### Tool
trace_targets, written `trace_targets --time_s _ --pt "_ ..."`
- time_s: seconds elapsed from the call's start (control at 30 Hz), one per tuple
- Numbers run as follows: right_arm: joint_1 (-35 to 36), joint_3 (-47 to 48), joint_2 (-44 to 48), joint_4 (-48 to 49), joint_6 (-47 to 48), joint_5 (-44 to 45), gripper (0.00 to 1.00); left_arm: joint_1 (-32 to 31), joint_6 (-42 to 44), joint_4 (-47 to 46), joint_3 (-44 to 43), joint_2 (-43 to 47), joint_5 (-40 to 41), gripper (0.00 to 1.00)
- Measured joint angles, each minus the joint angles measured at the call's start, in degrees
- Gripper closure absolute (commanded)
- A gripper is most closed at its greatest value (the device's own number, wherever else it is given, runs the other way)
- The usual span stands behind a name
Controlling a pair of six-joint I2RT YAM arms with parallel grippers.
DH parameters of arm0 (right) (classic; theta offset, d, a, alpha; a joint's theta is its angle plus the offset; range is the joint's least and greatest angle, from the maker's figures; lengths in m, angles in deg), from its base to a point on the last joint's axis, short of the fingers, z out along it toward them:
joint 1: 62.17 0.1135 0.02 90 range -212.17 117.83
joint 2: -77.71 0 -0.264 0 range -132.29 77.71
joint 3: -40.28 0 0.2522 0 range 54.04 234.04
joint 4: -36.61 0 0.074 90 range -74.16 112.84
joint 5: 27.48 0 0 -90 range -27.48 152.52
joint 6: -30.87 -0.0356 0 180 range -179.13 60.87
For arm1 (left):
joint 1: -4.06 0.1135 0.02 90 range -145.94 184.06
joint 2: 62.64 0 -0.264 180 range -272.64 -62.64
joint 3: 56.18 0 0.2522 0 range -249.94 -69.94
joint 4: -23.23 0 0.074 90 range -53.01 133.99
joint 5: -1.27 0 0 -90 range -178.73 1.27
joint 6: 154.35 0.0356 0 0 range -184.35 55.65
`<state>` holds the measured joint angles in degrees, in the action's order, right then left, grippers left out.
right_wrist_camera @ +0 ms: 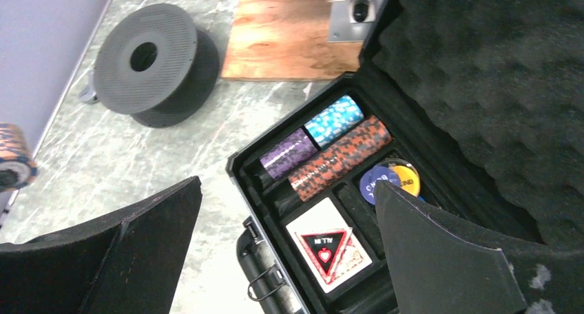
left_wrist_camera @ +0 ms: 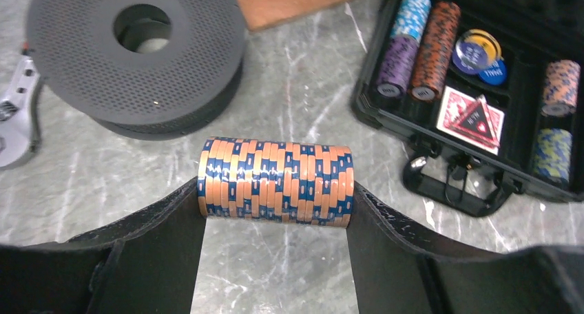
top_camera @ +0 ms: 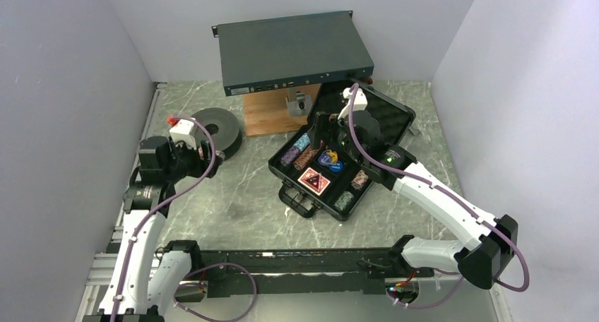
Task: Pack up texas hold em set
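A roll of orange-and-blue poker chips [left_wrist_camera: 275,182] lies sideways between my left gripper's [left_wrist_camera: 275,191] fingers, which are shut on its two ends above the marble table, left of the case. The black case [top_camera: 385,110] lies open, foam lid [right_wrist_camera: 496,87] raised. Its tray holds purple [right_wrist_camera: 289,152], light blue [right_wrist_camera: 334,119] and red-black [right_wrist_camera: 341,155] chip rolls, blue and yellow buttons [right_wrist_camera: 389,180] and a red-backed deck with the triangle [right_wrist_camera: 329,248] on top. Two further rolls [left_wrist_camera: 558,87] sit at its right end. My right gripper [right_wrist_camera: 287,186] hangs open over the tray's back, holding nothing.
A dark round spool [top_camera: 215,128] stands left of the case, close behind my left gripper. A grey flat electronics box [top_camera: 293,50] sits at the back over a wooden board [top_camera: 272,114] with a small metal block [top_camera: 300,102]. The case handle [left_wrist_camera: 454,190] juts toward the near side.
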<state>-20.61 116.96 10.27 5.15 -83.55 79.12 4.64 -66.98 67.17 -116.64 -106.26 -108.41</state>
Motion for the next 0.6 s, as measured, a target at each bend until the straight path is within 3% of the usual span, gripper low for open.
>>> trace_targets --time_s 0.33,0.6 --pt "0.0 0.0 -1.73 4.94 1.53 -13.09 0.0 -3.93 2.29 -1.07 4.24 5.79 -6.43 1.0" --pt "0.0 0.0 -4.7 9.22 1.46 -31.21 0.0 -5.73 3.63 -3.63 4.83 9.01 -11.5 1.0"
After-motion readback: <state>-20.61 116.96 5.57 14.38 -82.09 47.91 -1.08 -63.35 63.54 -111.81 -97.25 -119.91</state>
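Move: The right gripper, open and empty, goes for the orange chip roll held by the left, which lies about 33 cm to its left, 5 cm back and 5 cm lower. From the left hand, the right gripper is accordingly some 33 cm right, 5 cm ahead and 5 cm up. The open chip case lies about 23 cm below the right hand, 2 cm ahead and 2 cm right; the black spool is some 17 cm ahead of the left hand, 2 cm left, 16 cm down. Still pinching the orange chip roll across its two ends, the left hand carries it right and back, about 6 cm in all, turning nearly 20 degrees clockwise and tipping its fingers up a little. Meanwhile the right hand, fingers staying wide open and touching nothing, sweeps about 9 cm left and 4 cm back towards the roll at gathering speed, swinging some 30 degrees counter-clockwise to face it. ##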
